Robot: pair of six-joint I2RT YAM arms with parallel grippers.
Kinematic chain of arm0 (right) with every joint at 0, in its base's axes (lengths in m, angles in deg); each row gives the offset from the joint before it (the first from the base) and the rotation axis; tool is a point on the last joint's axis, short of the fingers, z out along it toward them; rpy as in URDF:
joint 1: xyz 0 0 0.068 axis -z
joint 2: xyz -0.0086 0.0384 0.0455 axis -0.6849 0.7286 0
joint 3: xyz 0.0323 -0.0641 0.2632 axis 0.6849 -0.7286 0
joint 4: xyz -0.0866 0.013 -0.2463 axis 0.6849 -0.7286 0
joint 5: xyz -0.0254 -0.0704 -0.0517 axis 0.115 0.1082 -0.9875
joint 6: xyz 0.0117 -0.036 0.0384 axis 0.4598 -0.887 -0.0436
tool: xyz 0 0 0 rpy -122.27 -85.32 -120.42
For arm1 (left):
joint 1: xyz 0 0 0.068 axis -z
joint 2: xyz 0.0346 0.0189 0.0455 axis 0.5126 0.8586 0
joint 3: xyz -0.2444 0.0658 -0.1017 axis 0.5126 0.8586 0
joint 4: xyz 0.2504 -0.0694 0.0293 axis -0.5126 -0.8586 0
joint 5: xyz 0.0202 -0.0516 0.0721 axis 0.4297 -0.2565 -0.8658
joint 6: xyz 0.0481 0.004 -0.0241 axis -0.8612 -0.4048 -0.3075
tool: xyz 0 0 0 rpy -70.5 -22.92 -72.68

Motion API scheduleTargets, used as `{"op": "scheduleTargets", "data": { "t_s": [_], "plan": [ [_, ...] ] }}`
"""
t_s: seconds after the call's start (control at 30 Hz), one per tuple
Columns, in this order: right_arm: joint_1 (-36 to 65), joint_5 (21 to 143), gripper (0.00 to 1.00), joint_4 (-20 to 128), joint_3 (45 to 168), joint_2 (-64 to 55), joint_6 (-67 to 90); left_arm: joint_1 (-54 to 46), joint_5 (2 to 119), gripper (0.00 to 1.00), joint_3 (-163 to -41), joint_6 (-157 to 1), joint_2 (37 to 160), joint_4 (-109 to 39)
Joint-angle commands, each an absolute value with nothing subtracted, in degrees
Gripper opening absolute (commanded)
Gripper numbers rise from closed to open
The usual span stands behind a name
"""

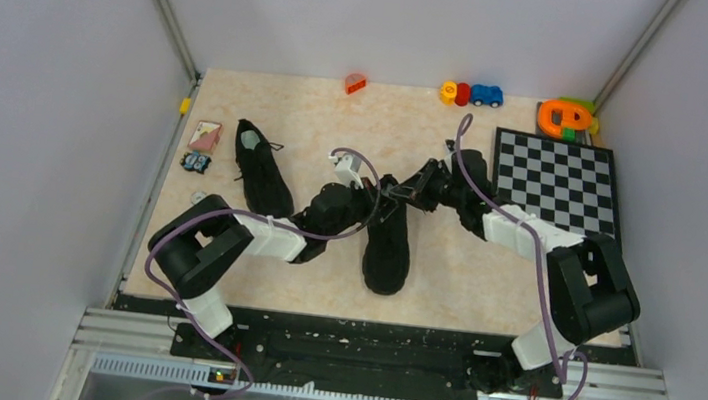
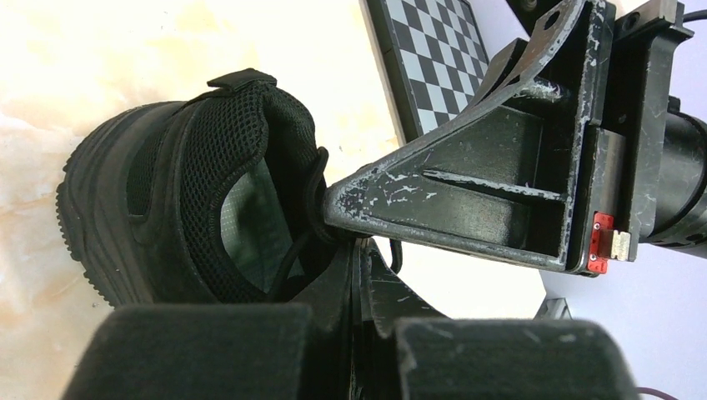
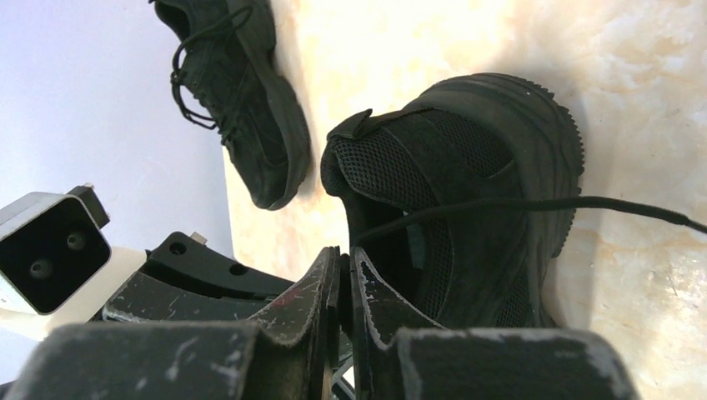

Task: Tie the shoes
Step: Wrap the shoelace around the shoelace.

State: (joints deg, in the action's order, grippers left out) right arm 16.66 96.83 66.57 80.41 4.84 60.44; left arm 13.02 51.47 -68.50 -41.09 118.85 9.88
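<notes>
Two black shoes lie on the table. One shoe [image 1: 262, 175] rests apart at the left, also seen in the right wrist view [image 3: 242, 100] with its laces loose. The middle shoe [image 1: 388, 249] [image 2: 183, 192] [image 3: 467, 192] has both grippers meeting over its collar. My left gripper [image 1: 372, 191] [image 2: 360, 246] is shut, and a thin black lace [image 2: 292, 254] runs into its tips from both sides. My right gripper [image 1: 397, 194] [image 3: 343, 254] stands almost shut, with a slim dark gap. A taut lace [image 3: 534, 202] crosses the heel to its tips. One of its fingers [image 2: 467, 183] lies just over the left tips.
A checkerboard [image 1: 559, 178] [image 2: 433, 50] lies at the right. Small toys line the back edge: an orange piece [image 1: 355, 83], toy cars [image 1: 471, 95] and an orange-green toy [image 1: 566, 116]. A card [image 1: 204, 135] and a small blue toy [image 1: 196, 162] sit at the left edge.
</notes>
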Motion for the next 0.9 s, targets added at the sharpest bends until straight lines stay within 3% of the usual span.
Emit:
{"op": "scheduleTargets", "data": {
  "t_s": [0.0,0.87],
  "plan": [
    [15.5,95.3,0.10,60.4,84.4,2.6,56.6,13.2,54.5,0.00,-67.9,-40.4,119.6,10.7],
    [17.0,98.7,0.33,52.6,89.2,2.7,52.6,12.8,54.1,0.00,-67.5,-41.4,118.4,8.6]
  ]
}}
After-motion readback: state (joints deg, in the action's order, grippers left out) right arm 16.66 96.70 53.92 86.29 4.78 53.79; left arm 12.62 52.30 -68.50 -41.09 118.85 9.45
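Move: The shoelace strand that matters sits right at the right hand's fingertips, within 1 cm. The middle of the shoe lies about 7 cm back from that hand, 1 cm to its left and 8 cm below; the other shoe lies some 31 cm left, 3 cm farther out and 9 cm below. For the left hand, the same strand is about 3 cm to its right and 1 cm ahead, level with its pads. Opening smoothly from almost shut to about a third, the right fingers part around the shoelace while that hand eases only about 0.5 cm to the right and back, over the front of the shoe's opening, its fingertips tipping down some 5 degrees. The left hand stays in place, fingers shut, still pinching its shoelace. ##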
